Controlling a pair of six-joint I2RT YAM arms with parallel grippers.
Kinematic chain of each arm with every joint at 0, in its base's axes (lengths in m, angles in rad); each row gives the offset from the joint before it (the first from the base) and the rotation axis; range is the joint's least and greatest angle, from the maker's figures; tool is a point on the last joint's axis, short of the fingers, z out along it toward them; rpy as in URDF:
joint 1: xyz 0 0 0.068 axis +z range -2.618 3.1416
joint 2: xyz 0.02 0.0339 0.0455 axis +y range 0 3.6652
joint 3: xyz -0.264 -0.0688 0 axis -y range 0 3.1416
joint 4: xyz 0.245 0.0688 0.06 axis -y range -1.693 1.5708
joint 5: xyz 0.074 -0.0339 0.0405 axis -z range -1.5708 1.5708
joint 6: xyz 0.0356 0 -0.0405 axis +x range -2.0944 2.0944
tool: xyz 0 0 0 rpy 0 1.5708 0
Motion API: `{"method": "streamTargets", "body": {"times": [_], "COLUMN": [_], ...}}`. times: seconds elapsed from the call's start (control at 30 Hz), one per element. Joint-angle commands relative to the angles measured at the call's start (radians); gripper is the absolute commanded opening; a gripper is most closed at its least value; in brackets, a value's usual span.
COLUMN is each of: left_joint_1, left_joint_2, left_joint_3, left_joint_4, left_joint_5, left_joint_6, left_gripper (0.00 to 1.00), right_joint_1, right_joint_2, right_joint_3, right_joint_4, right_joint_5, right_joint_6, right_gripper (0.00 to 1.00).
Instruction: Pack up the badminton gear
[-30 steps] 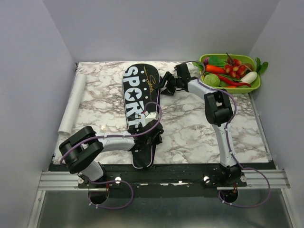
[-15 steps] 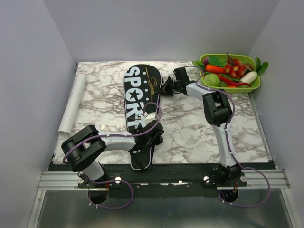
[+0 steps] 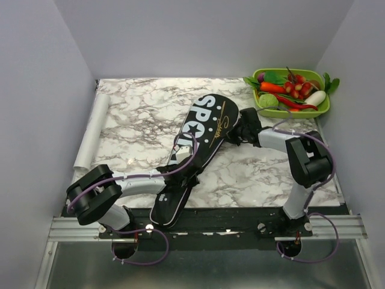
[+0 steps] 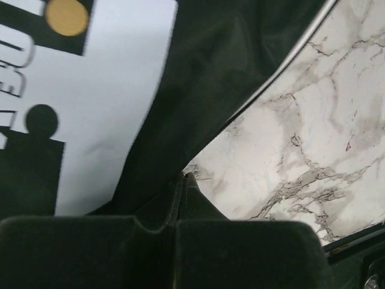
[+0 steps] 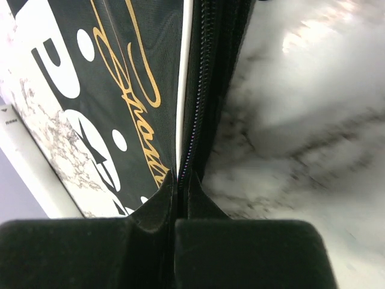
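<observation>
The long black cover [image 3: 201,141] lettered "SPORT" lies slanted across the marble table, wide end at the far right, narrow end over the near edge. My left gripper [image 3: 187,173] is shut on the cover's narrow part; in the left wrist view [image 4: 183,180] black fabric sits between its closed fingers. My right gripper [image 3: 236,133] is shut on the wide end's right edge; in the right wrist view [image 5: 180,177] it pinches the zipper seam [image 5: 195,114]. No rackets show.
A green tray [image 3: 322,108] of toy vegetables stands at the far right corner. A white roll [image 3: 93,129] lies along the table's left edge. Grey walls close the left, back and right sides.
Both grippers have swung the cover: its wide end moved right and toward me, its narrow end slid left over the near edge. The right arm pulled back from the tray.
</observation>
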Motion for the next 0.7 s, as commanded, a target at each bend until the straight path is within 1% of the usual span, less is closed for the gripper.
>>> {"method": "streamTargets", "body": {"times": [0.0,0.07,0.17,0.2,0.27,0.43,0.5,0.57,0.6,0.63,0.67], "left_joint_1": [0.013,0.015,0.022,0.030,0.034,0.045,0.044,0.047,0.047,0.048,0.050], "left_joint_2": [-0.040,-0.056,-0.059,-0.057,-0.048,-0.010,-0.002,0.000,-0.004,-0.013,-0.020], "left_joint_3": [-0.011,0.005,0.024,0.026,0.035,0.078,0.094,0.097,0.095,0.092,0.089], "left_joint_4": [-0.187,-0.204,-0.224,-0.225,-0.213,-0.202,-0.201,-0.194,-0.194,-0.193,-0.191], "left_joint_5": [-0.139,-0.171,-0.196,-0.199,-0.201,-0.194,-0.194,-0.194,-0.196,-0.198,-0.199], "left_joint_6": [0.003,0.014,0.035,0.040,0.054,0.101,0.107,0.109,0.107,0.101,0.100], "left_gripper": [0.00,0.00,0.00,0.00,0.00,0.00,0.00,0.00,0.00,0.00,0.00], "right_joint_1": [-0.001,-0.004,-0.002,-0.004,-0.002,-0.019,-0.027,-0.028,-0.028,-0.030,-0.028], "right_joint_2": [-0.113,-0.182,-0.267,-0.290,-0.349,-0.437,-0.425,-0.390,-0.362,-0.309,-0.275], "right_joint_3": [-0.179,-0.275,-0.351,-0.397,-0.435,-0.529,-0.523,-0.466,-0.437,-0.414,-0.359], "right_joint_4": [-0.031,-0.031,-0.039,-0.039,-0.048,-0.067,-0.063,-0.060,-0.060,-0.048,-0.044], "right_joint_5": [0.123,0.161,0.176,0.204,0.231,0.298,0.287,0.236,0.210,0.151,0.129], "right_joint_6": [0.075,0.115,0.145,0.152,0.172,0.182,0.166,0.123,0.112,0.101,0.078], "right_gripper": [0.00,0.00,0.00,0.01,0.01,0.01,0.01,0.01,0.01,0.01,0.01]}}
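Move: Both hands already have their shut fingers at the racket bag's right-hand edge, the right one on the zip edge of the wide end. The bag's middle lies about 16 cm left of the right hand and 7 cm back, and some 9 cm ahead and 1 cm left of the left hand. The vegetable basket stands roughly 18 cm ahead and 25 cm right of the right hand. The narrow end is about 15 cm back and 11 cm left of the left hand. Keep the right fingers pinched on the zip edge and drag the bag's wide end back about 9 cm and right about 7 cm, turning that wrist some 15 degrees clockwise. With the left fingers still shut at the lower edge, ease that hand about 3 cm left, then also 2 cm forward, rising about 1 cm. ##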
